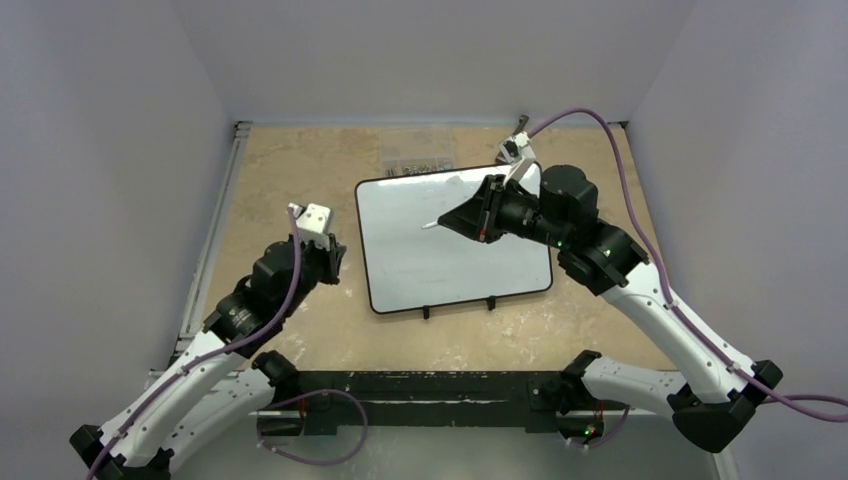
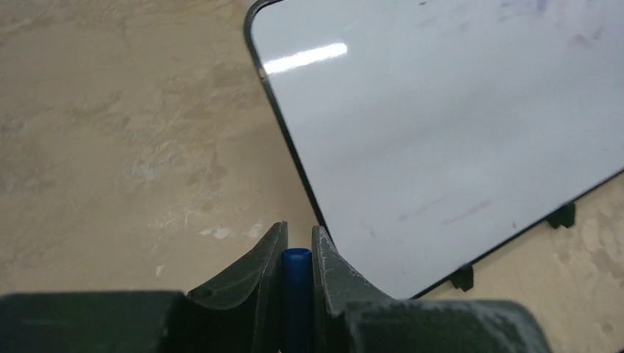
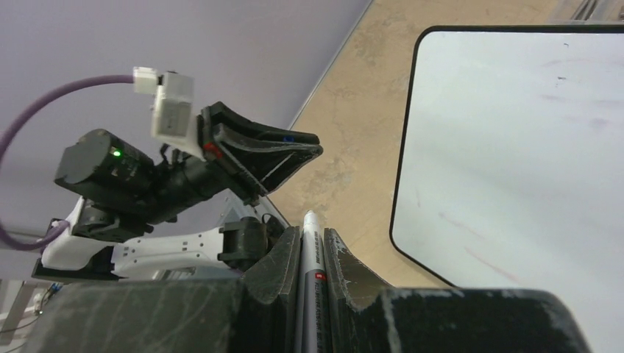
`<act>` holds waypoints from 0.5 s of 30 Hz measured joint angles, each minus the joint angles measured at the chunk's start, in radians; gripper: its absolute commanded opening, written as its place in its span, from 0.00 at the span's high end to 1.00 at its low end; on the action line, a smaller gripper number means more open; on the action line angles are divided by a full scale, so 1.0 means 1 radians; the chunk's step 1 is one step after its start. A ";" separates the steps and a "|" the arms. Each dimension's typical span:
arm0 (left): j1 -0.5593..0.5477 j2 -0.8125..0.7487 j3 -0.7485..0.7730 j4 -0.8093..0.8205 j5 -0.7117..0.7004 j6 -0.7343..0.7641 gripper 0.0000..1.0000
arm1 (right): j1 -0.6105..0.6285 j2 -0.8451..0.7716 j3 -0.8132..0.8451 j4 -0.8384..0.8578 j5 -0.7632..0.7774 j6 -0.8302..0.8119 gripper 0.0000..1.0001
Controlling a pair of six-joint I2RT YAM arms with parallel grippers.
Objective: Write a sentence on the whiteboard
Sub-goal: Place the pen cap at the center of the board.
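The whiteboard point(image 1: 450, 265) point(image 2: 441, 125) point(image 3: 515, 147) lies flat in the middle of the table, glossy white in a thin black frame. No sentence shows on it, only faint smudges. My right gripper point(image 1: 452, 219) point(image 3: 309, 232) hovers over the board's upper middle, shut on a white marker point(image 1: 432, 226) point(image 3: 310, 257) whose tip points left. Left of the board and off its edge, my left gripper point(image 1: 335, 262) point(image 2: 296, 232) point(image 3: 313, 149) is shut on a blue marker cap point(image 2: 296, 268).
Two black clips point(image 1: 425, 312) point(image 1: 490, 303) stick out from the board's near edge. A clear box of small parts point(image 1: 415, 155) sits behind the board. A metal rail point(image 1: 215, 240) runs along the table's left side.
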 measured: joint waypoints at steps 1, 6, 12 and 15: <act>0.000 0.003 -0.023 -0.002 -0.058 -0.034 1.00 | 0.000 0.000 -0.001 -0.002 0.002 -0.001 1.00; 0.003 0.009 -0.189 0.021 -0.262 -0.164 1.00 | 0.000 -0.014 -0.026 -0.005 0.022 -0.001 1.00; 0.026 0.000 -0.346 0.121 -0.391 -0.281 1.00 | 0.000 -0.045 -0.078 -0.003 0.029 -0.002 1.00; 0.054 0.019 -0.404 0.185 -0.407 -0.336 1.00 | 0.000 -0.052 -0.097 -0.002 0.030 -0.001 1.00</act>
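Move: The blue cap is still in my left hand. The whiteboard's centre lies about 12 cm ahead of that hand, 24 cm to its right and 23 cm below. The board's near-left corner is some 6 cm back and 6 cm right, its left clip 6 cm back and 17 cm right. From my right hand, still gripping the uncapped pen, the board's centre is about 13 cm ahead, 3 cm right and 36 cm below. I bring my left hand steeply down about 14 cm and some 7 cm to the left, towards the bare table beside the board's left edge. On the way I swing the fingers about 30 degrees counter-clockwise until they point nearly straight ahead, tipping them slightly down and keeping the cap pinched. My right hand sinks about 3 cm over the board with the pen held fast. ##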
